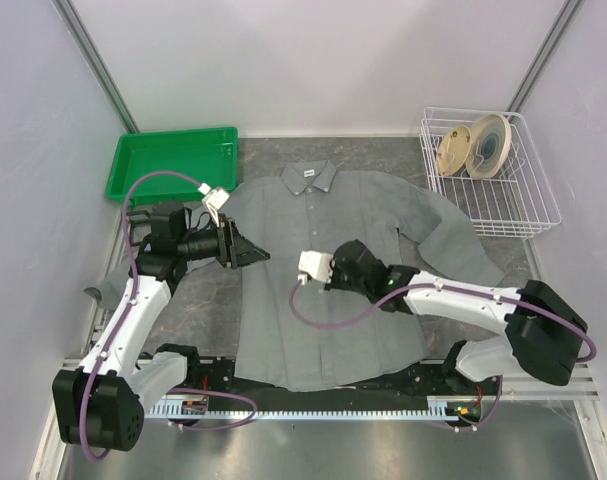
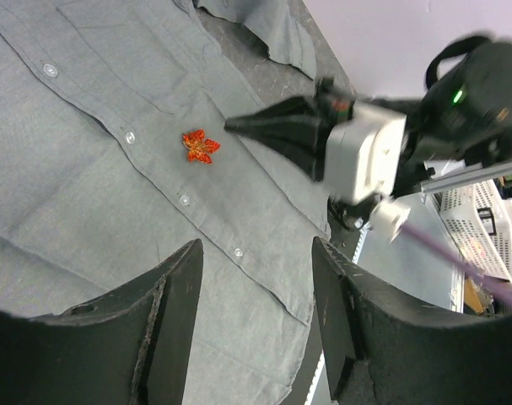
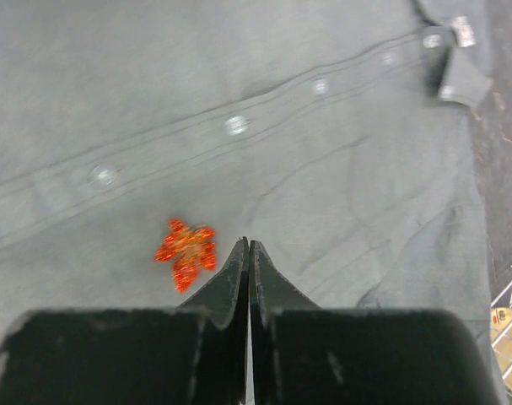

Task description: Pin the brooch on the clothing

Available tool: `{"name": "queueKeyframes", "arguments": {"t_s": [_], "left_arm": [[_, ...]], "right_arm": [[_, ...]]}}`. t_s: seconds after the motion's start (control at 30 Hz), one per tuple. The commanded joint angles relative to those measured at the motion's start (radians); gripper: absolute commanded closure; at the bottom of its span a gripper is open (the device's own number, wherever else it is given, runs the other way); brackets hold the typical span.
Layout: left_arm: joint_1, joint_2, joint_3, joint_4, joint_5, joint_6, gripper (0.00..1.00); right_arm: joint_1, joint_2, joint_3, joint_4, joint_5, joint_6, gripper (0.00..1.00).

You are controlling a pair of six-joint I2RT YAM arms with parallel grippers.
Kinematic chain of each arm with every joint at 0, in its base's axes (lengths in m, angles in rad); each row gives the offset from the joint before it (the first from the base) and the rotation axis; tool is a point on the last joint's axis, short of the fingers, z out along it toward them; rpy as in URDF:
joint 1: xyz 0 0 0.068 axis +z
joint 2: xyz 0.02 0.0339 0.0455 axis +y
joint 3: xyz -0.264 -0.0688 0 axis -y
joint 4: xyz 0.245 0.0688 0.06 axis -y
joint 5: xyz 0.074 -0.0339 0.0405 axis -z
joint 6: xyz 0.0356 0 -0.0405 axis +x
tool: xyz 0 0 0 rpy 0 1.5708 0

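Note:
The clothing, a grey button-up shirt, lies spread flat on the table with its collar at the far side. The brooch, a small orange-red leaf shape, rests on the shirt front beside the button row. It also shows in the left wrist view, brooch. My right gripper is shut with nothing between its fingers, and its tips hover a little way above the shirt and the brooch. My left gripper is open and empty, hovering over the shirt's left side.
A green tray stands at the back left. A white wire basket holding plates stands at the back right. The shirt's right sleeve stretches toward the basket.

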Motion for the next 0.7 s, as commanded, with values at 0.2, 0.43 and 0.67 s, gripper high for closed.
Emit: {"name": "queueKeyframes", "arguments": {"t_s": [0.2, 0.43, 0.67], "left_arm": [[0.009, -0.002, 0.009, 0.043, -0.009, 0.069, 0.39], [0.009, 0.003, 0.009, 0.025, -0.053, 0.076, 0.38], [0.011, 0.009, -0.017, 0.030, -0.061, 0.072, 0.38]], "right_arm": [[-0.179, 0.005, 0.207, -0.260, -0.328, 0.064, 0.79], [-0.145, -0.200, -0.187, 0.138, -0.242, -0.079, 0.42], [-0.084, -0.320, -0.442, 0.487, -0.225, -0.188, 0.44]]}}
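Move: The orange brooch lies on the shirt almost straight beneath the right hand, about 6 cm down and roughly a centimetre ahead and to the right. Two buttons of the front seam lie at the same depth, each about 5 cm to the hand's left: one some 5 cm ahead, the other 2 cm back. From the left hand, which waits, the brooch is roughly 18 cm to the right, 8 cm ahead and 19 cm below. Up and forward first, the right hand goes on rising some 4 cm above the brooch with its fingers still shut and empty. Then it turns back, opens the fingers to a little over half, and sweeps back, down by about 8 cm and to the right, ending low over the shirt on the brooch's near, right side without touching it, the wrist turning slightly counter-clockwise. ##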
